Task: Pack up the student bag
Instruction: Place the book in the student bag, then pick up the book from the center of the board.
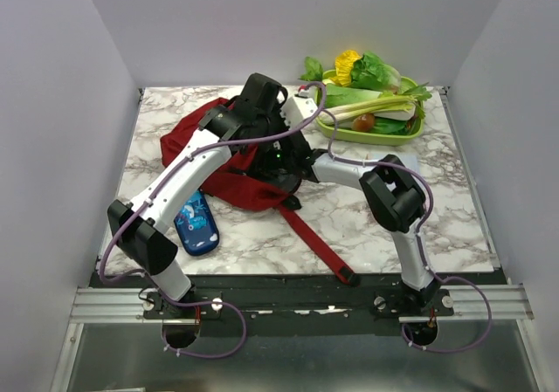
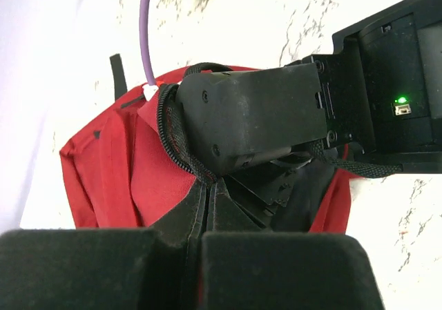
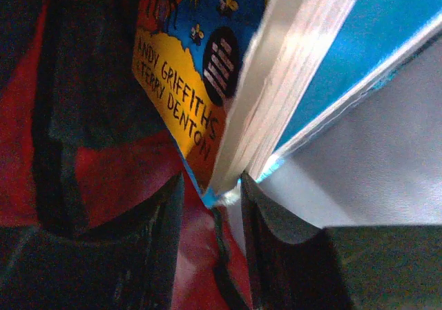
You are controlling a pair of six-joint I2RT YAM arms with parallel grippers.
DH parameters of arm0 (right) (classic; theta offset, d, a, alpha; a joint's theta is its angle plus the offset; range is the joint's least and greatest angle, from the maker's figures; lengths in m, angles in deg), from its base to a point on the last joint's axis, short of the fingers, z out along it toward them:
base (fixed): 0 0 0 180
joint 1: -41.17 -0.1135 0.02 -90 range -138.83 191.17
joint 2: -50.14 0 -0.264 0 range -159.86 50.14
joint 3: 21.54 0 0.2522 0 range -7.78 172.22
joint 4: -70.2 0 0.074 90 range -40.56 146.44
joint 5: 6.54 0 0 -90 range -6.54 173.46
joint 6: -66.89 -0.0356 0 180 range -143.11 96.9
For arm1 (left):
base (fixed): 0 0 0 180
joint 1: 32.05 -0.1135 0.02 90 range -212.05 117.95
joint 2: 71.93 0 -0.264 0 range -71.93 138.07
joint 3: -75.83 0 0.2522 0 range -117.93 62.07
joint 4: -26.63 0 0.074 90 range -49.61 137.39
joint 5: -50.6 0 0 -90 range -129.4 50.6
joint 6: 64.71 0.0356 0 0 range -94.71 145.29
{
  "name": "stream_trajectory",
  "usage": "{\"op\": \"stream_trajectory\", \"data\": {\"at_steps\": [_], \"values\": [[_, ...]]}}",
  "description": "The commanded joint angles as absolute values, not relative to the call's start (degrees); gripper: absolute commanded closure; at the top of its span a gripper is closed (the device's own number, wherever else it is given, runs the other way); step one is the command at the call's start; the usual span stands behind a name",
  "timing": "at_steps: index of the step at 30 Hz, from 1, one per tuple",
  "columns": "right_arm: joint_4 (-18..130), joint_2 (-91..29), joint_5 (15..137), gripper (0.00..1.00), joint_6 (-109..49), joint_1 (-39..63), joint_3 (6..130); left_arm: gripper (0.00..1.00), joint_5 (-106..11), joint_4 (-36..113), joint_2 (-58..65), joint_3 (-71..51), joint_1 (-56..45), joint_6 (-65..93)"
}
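The student bag (image 1: 187, 136), dark red, lies at the middle left of the table, one long strap (image 1: 316, 245) trailing toward the near edge. My left gripper (image 2: 197, 235) is shut on the black-trimmed rim of the bag's opening (image 2: 200, 206) and holds it up. My right gripper (image 3: 212, 186) reaches inside the bag, and the left wrist view shows its black body (image 2: 255, 117) there. Its jaws are open, with the bottom corner of a colourful paperback book (image 3: 186, 110) just between the fingertips, beside the grey lining (image 3: 373, 165).
A small blue patterned pencil case (image 1: 196, 223) lies on the marble table (image 1: 384, 244) under the left forearm. A green tray (image 1: 410, 133) of vegetables stands at the back right. White walls close the table in on the left, back and right.
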State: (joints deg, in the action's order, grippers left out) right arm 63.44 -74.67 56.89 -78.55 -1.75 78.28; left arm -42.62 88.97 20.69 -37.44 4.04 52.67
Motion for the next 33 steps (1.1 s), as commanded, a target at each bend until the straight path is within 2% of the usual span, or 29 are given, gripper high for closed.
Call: {"op": "stream_trajectory", "data": {"at_steps": [1, 8, 12, 13, 14, 19, 22, 26, 30, 33], "values": [[63.38, -69.40, 68.60, 0.52, -75.66, -3.48, 75.37, 1.00, -53.37, 76.44, 22.64, -43.14, 7.50, 57.71], [61.54, -65.27, 73.01, 0.44, -74.87, -3.39, 71.06, 1.00, -54.08, 78.70, 25.54, -43.85, 9.17, 60.45], [58.55, -62.37, 72.30, 0.31, -71.54, -3.04, 68.87, 1.00, -53.38, 77.76, 19.16, -32.71, 8.20, 58.87], [57.94, -60.53, 72.56, 0.03, -71.10, -2.95, 67.99, 1.00, -52.94, 77.05, 17.47, -26.24, 7.42, 58.08], [57.50, -59.21, 73.00, 0.00, -70.83, -2.78, 65.37, 1.00, -52.50, 76.17, 15.80, -23.30, 7.15, 57.73], [57.41, -52.53, 75.55, 0.00, -67.85, -1.81, 58.67, 1.00, -50.39, 75.29, 7.18, -10.03, 5.21, 54.91], [54.44, -49.27, 76.60, 0.00, -64.68, -1.55, 57.61, 1.00, -48.46, 73.62, 4.28, -6.41, 4.95, 53.86], [46.98, -44.01, 79.06, 0.00, -62.05, 0.90, 56.12, 1.00, -47.31, 72.91, 3.40, -6.14, 4.86, 52.54], [45.99, -34.51, 77.05, 0.00, -58.02, 8.97, 49.97, 1.00, -45.64, 71.77, 2.52, -5.87, 4.86, 51.75], [40.28, -28.36, 82.20, 0.00, -55.19, 14.50, 48.82, 1.00, -44.41, 70.46, 1.90, -5.78, 4.86, 50.69]]}}
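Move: The right fingers are inside the raised bag, astride the lower corner of the storybook, whose middle lies about 5 cm left, 3 cm ahead and 4 cm above them; the blue book stands 3 cm farther out beside it. The tulip book waits about 39 cm right, 3 cm back and 9 cm lower; the pencil case is some 11 cm left and 14 cm back. From the left gripper, already pinching the bag's zip edge, the storybook lies about 14 cm left, 2 cm ahead and 14 cm below. Keep the left gripper shut on the zip edge: carry it about 3 cm right, then lower it some 7 cm while drawing it back and slightly left. Meanwhile shift the right hand forward-right, open it wide to free the storybook's corner, ease back, then pull out of the bag, sweeping right towards the tulip book and rising, fingers tipping further down; net about 20 cm right. ##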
